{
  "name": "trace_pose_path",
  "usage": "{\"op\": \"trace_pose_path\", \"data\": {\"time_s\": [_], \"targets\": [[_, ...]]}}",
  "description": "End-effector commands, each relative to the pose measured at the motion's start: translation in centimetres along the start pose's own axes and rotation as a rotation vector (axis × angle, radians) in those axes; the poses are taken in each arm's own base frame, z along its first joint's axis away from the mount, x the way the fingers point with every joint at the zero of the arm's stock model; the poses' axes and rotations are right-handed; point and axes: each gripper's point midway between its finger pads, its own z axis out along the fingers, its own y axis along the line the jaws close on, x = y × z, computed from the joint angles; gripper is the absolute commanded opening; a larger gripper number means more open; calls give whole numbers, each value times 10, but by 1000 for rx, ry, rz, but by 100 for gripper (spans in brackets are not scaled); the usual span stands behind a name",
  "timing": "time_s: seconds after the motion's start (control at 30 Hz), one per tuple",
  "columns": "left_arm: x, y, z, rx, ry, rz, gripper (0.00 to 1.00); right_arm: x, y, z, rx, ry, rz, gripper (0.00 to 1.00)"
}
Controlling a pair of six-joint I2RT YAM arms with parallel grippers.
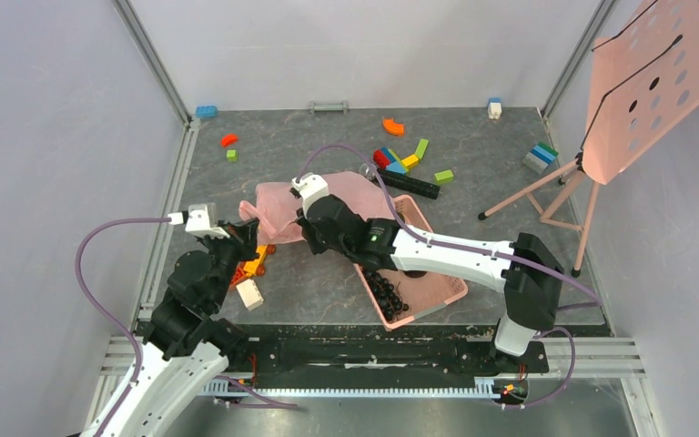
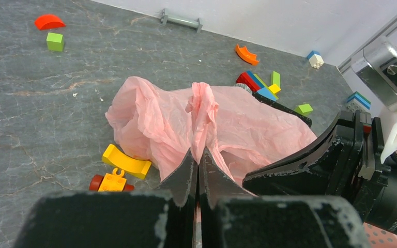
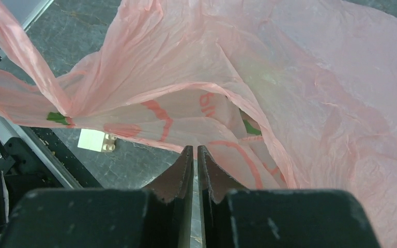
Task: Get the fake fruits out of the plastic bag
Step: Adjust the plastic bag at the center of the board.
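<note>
The plastic bag (image 1: 278, 205) hangs crumpled above the grey table, thin pink film with darker pink print. My left gripper (image 1: 257, 235) is at its near left side, and in the left wrist view (image 2: 199, 155) its jaws are pressed together on a raised fold of the bag (image 2: 248, 124). My right gripper (image 1: 298, 238) is at the bag's near edge. In the right wrist view (image 3: 194, 150) its jaws stand almost together, with the lower rim of the bag's mouth (image 3: 315, 103) at the tips. The fake fruits are hidden; only green patches show through the film.
A rigid pink basket (image 1: 437, 291) with black grapes (image 1: 387, 293) lies under the right arm. Loose bricks are scattered about: a white one (image 1: 248, 293), a yellow one (image 2: 126, 161), coloured ones (image 1: 400, 159) at the back. A pink perforated stand (image 1: 655, 82) is at the right.
</note>
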Motion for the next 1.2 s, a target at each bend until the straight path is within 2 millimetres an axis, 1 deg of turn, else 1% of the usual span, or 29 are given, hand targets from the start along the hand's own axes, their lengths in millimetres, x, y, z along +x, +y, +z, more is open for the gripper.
{"op": "trace_pose_path", "data": {"time_s": [0.0,0.3,0.47,0.57,0.7,0.8,0.83,0.9,0.93,0.97,1.07,1.1,1.17], "targets": [[-19,-10,-4,32,-46,-58,2,-25,5,-3,-4,-82,47,9],[-24,-12,-8,57,-66,-50,2,-17,-8,16,55,-79,66,8],[-30,-13,-12,68,-90,-56,2,-12,-11,33,47,-68,75,8],[-32,-12,-15,72,-103,-66,2,-10,-21,44,70,-58,60,8],[-35,-9,-22,68,-125,-88,2,-9,-51,51,135,-53,51,8],[-36,-6,-27,64,-132,-90,2,-16,-82,54,181,-63,40,12],[-36,-5,-28,61,-132,-87,2,-21,-92,55,192,-71,40,16],[-36,-2,-30,51,-127,-78,2,-31,-113,55,206,-87,46,29],[-35,0,-31,46,-123,-73,2,-36,-120,55,207,-98,49,34],[-35,1,-32,44,-123,-72,2,-41,-131,55,220,-107,55,39],[-33,3,-33,37,-118,-68,2,-53,-160,53,258,-130,73,48],[-33,4,-34,32,-117,-67,2,-56,-166,53,266,-134,75,51],[-32,7,-35,19,-117,-64,2,-56,-181,52,275,-131,86,57]]}}
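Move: The plastic bag's middle lies roughly 9 cm ahead of the right hand, 2 cm to its right and 10 cm below. From that hand, the fruit basket is about 17 cm right and 2 cm back, the microphone about 18 cm ahead and 17 cm right, both some 16 cm below. From the left hand, which already pinches the bag's end, the bag's middle is about 11 cm ahead, 15 cm right and 17 cm below. With the left still pinching, the right dips, then sweeps some 15 cm forward and right against bag film, fingers opening. ##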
